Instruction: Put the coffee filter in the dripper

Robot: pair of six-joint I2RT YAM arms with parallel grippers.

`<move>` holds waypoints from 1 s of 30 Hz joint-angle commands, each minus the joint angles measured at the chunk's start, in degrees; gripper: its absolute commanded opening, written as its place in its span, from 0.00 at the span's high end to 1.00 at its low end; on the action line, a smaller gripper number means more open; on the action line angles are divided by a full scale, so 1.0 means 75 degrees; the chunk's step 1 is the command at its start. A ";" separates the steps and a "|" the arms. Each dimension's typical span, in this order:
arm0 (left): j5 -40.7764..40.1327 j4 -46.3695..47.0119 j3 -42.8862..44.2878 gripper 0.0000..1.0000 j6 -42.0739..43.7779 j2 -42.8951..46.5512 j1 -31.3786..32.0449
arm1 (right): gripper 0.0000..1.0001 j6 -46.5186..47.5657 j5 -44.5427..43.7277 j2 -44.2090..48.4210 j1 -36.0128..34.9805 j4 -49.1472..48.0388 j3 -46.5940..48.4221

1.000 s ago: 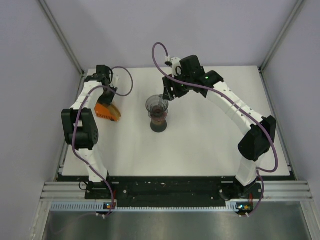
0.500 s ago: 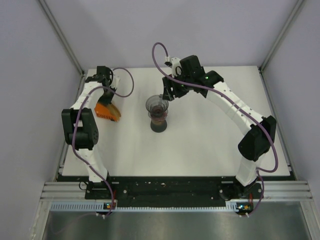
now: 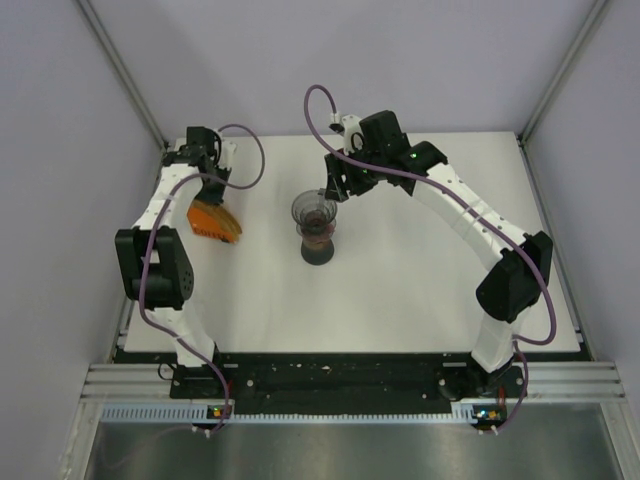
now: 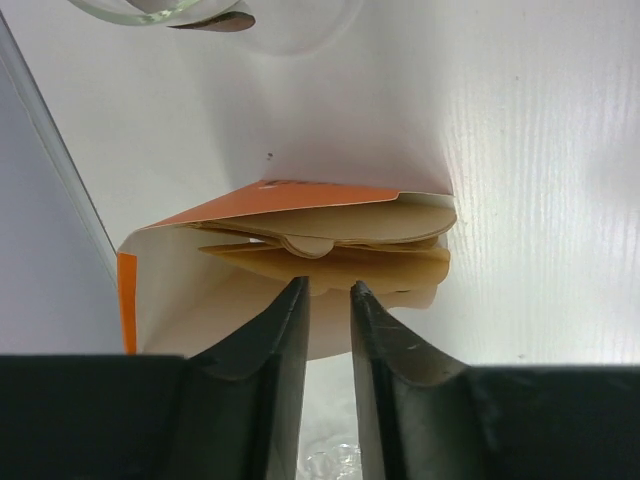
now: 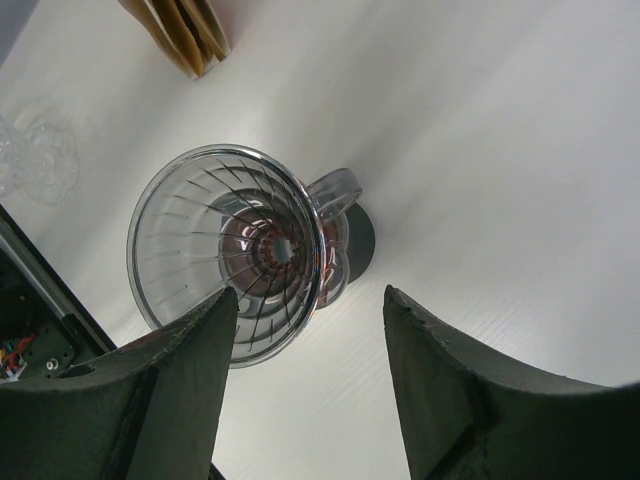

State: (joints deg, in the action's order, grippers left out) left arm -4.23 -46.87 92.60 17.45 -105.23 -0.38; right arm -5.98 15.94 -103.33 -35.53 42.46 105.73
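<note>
Brown paper coffee filters (image 4: pixel 340 235) lie stacked in an orange-and-white box (image 3: pixel 213 220) at the far left of the table. My left gripper (image 4: pixel 329 288) points at the near edge of the stack. Its jaws stand a narrow gap apart, with the box and filters showing between them. The glass dripper (image 3: pixel 315 212) stands on a dark base at mid-table, and its ribbed cone is empty in the right wrist view (image 5: pixel 225 250). My right gripper (image 5: pixel 311 293) hangs partly open just behind the dripper (image 3: pixel 335 185), holding nothing.
The white table (image 3: pixel 430 270) is walled by grey panels, and the left wall runs close beside the filter box. Another glass vessel's rim (image 4: pixel 150 10) shows at the top left of the left wrist view. The filter stack (image 5: pixel 185 35) shows at the top of the right wrist view.
The left arm has drawn back slightly toward the far left corner, away from the filter box. The right arm and the dripper have not moved.
</note>
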 commanded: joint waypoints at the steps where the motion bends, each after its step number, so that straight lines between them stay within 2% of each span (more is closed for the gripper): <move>1: -0.0244 0.0144 0.0052 0.67 -0.0721 0.0027 -0.0007 | 0.40 0.0024 0.0077 0.0406 -0.0114 -0.0235 0.0024; 12: -0.0865 0.0109 0.0087 0.62 -0.0897 -0.0301 -0.0008 | 0.40 0.0035 0.0030 0.0476 -0.0115 -0.0235 -0.0094; 24: -0.1088 0.0133 0.0134 0.60 -0.0886 -0.0547 -0.0008 | 0.40 0.0070 0.0019 0.0500 -0.0114 -0.0258 -0.0152; 27: -0.0832 -0.0031 0.0204 0.54 -0.0862 -0.0489 -0.0008 | 0.40 0.0059 0.0019 0.0511 -0.0126 -0.0235 -0.0176; 30: -0.0095 -0.0207 0.0228 0.49 -0.0524 -0.0267 0.0004 | 0.40 0.0071 0.0019 0.0512 -0.0114 -0.0235 -0.0188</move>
State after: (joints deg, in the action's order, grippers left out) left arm -10.70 -47.24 92.58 11.73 -109.25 -0.38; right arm -5.96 15.92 -102.78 -35.53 42.41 104.22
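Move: The upright coffee filters stand in their orange box about 1 cm ahead of my left hand, 2 cm to its right and 6 cm below. The box's middle is roughly 1 cm ahead, 1 cm left and 8 cm down. The glass stands some 14 cm ahead and 3 cm left, with the dripper about 26 cm right and 7 cm back. From my right hand the filters lie about 29 cm left, 7 cm ahead and 17 cm below. With nothing in my grip, I lower my left hand again, about 3 cm, down towards the filter rims in the orange box, easing some 1.5 cm to the left as I go. My fingers spread from barely parted to about half open to straddle the filter edges, and I turn the wrist nearly 10 degrees counter-clockwise. ##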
